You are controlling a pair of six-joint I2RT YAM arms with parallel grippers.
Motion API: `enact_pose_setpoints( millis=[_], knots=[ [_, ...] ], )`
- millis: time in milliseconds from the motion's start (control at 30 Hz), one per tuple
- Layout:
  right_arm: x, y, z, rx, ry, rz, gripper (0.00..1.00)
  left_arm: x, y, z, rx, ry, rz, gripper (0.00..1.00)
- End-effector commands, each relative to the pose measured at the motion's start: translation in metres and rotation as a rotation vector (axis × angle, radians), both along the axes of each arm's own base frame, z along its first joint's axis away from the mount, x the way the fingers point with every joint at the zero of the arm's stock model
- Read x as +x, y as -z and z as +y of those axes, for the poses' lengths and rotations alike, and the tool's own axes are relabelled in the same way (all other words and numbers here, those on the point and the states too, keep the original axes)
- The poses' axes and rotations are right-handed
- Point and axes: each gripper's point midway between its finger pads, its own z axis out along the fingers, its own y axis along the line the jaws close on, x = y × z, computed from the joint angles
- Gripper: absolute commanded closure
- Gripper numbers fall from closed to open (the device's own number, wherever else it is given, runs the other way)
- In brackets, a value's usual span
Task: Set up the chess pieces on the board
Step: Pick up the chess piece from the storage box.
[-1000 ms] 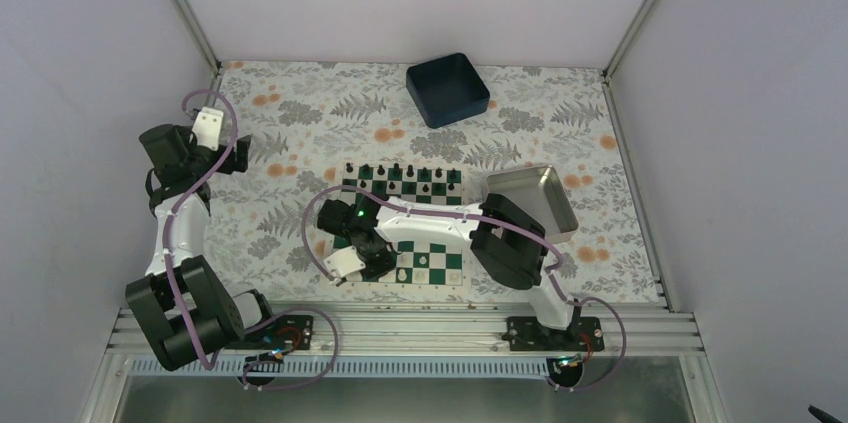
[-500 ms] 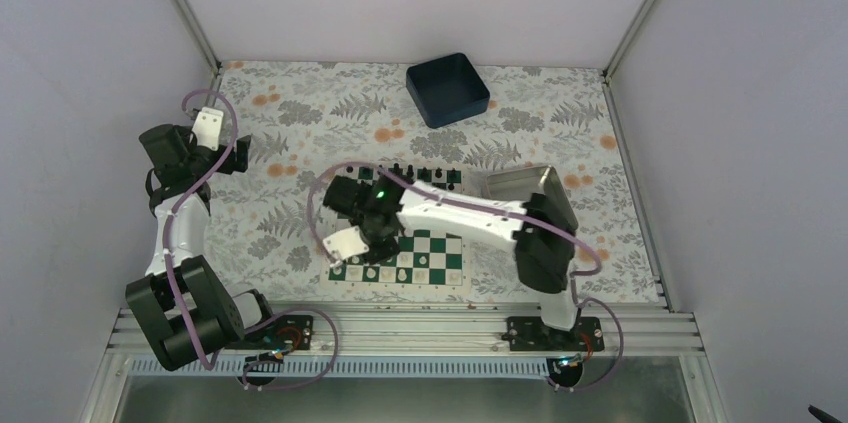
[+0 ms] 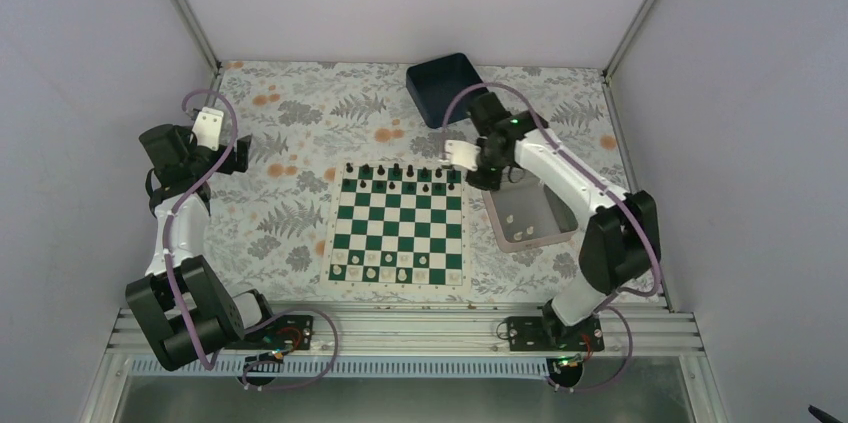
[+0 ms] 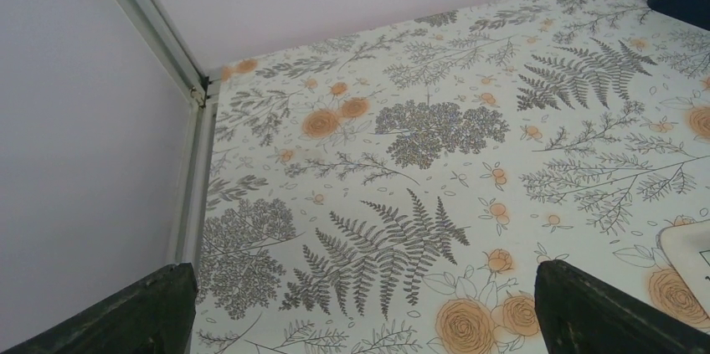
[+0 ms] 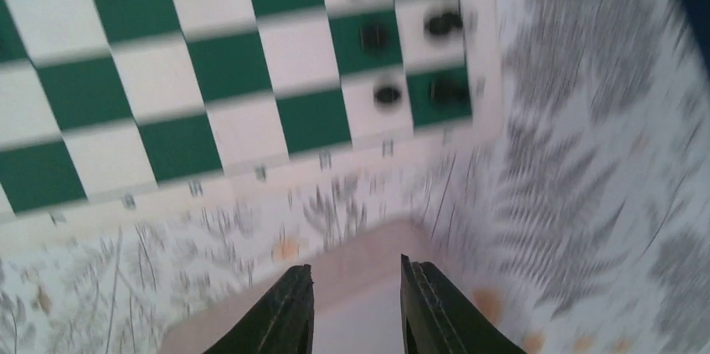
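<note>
The board point(image 3: 400, 228) lies mid-table, green and white. Several white chess pieces point(image 3: 372, 259) stand along its near rows, towards the left. More white chess pieces point(image 3: 527, 233) lie in the silver tray point(image 3: 500, 218). My right gripper point(image 3: 478, 169) hovers above the tray's far left corner, open with nothing between its fingers point(image 5: 295, 308). In the blurred right wrist view the board point(image 5: 209, 78) and the tray corner point(image 5: 377, 253) show beneath the right gripper point(image 5: 356, 279). My left gripper point(image 3: 243, 151) hangs open over the floral cloth, far left of the board.
Black pieces point(image 3: 400, 175) line the board's far rows, also blurred in the right wrist view as black pieces point(image 5: 387, 94). A dark blue bin point(image 3: 435, 83) sits at the back, partly behind the right arm. The left wrist view shows the wall corner rail point(image 4: 197, 94).
The right arm has swung from the board's near left corner across to the tray's far corner, uncovering the board and tray. The left arm has not moved.
</note>
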Motion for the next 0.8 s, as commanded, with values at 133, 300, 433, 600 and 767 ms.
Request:
enact_pose_setpoints(
  millis=[133, 300, 433, 600, 767],
  knots=[
    [-0.015, 0.024, -0.092, -0.019, 0.161, 0.031, 0.69, 0.001, -0.006, -0.003, -0.009, 0.025, -0.028, 0.0],
    [-0.03, 0.053, -0.116, -0.036, 0.203, 0.087, 0.68, 0.001, -0.005, -0.003, -0.012, 0.028, -0.026, 0.0],
    [-0.041, 0.073, -0.116, -0.035, 0.208, 0.138, 0.67, 0.001, -0.007, -0.003, -0.011, 0.025, -0.027, 0.0],
    [-0.046, 0.091, -0.117, -0.038, 0.22, 0.156, 0.66, 0.001, -0.007, -0.004, -0.014, 0.027, -0.028, 0.0],
    [-0.047, 0.1, -0.117, -0.037, 0.226, 0.158, 0.66, 0.001, -0.007, -0.003, -0.015, 0.026, -0.026, 0.0]
  ],
)
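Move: The nearest white chess piece in the storage box lies about 12 cm to the right of your right gripper, some 4 cm back and 13 cm below. A second white piece is about 4 cm nearer the base and 2 cm farther right than that one. A third is roughly 3 cm back and 4 cm right of the first. From the left gripper, the first piece lies about 60 cm right, 10 cm back and 18 cm down. Swing the right gripper quickly to the right, about 12 cm, off the board's edge and over the left part of the storage box. Then sink towards the white pieces, some 9 cm down in all, while easing back about 5 cm. Turn slightly clockwise and bring the fingers close to vertical, keeping them partly open and touching nothing yet. ##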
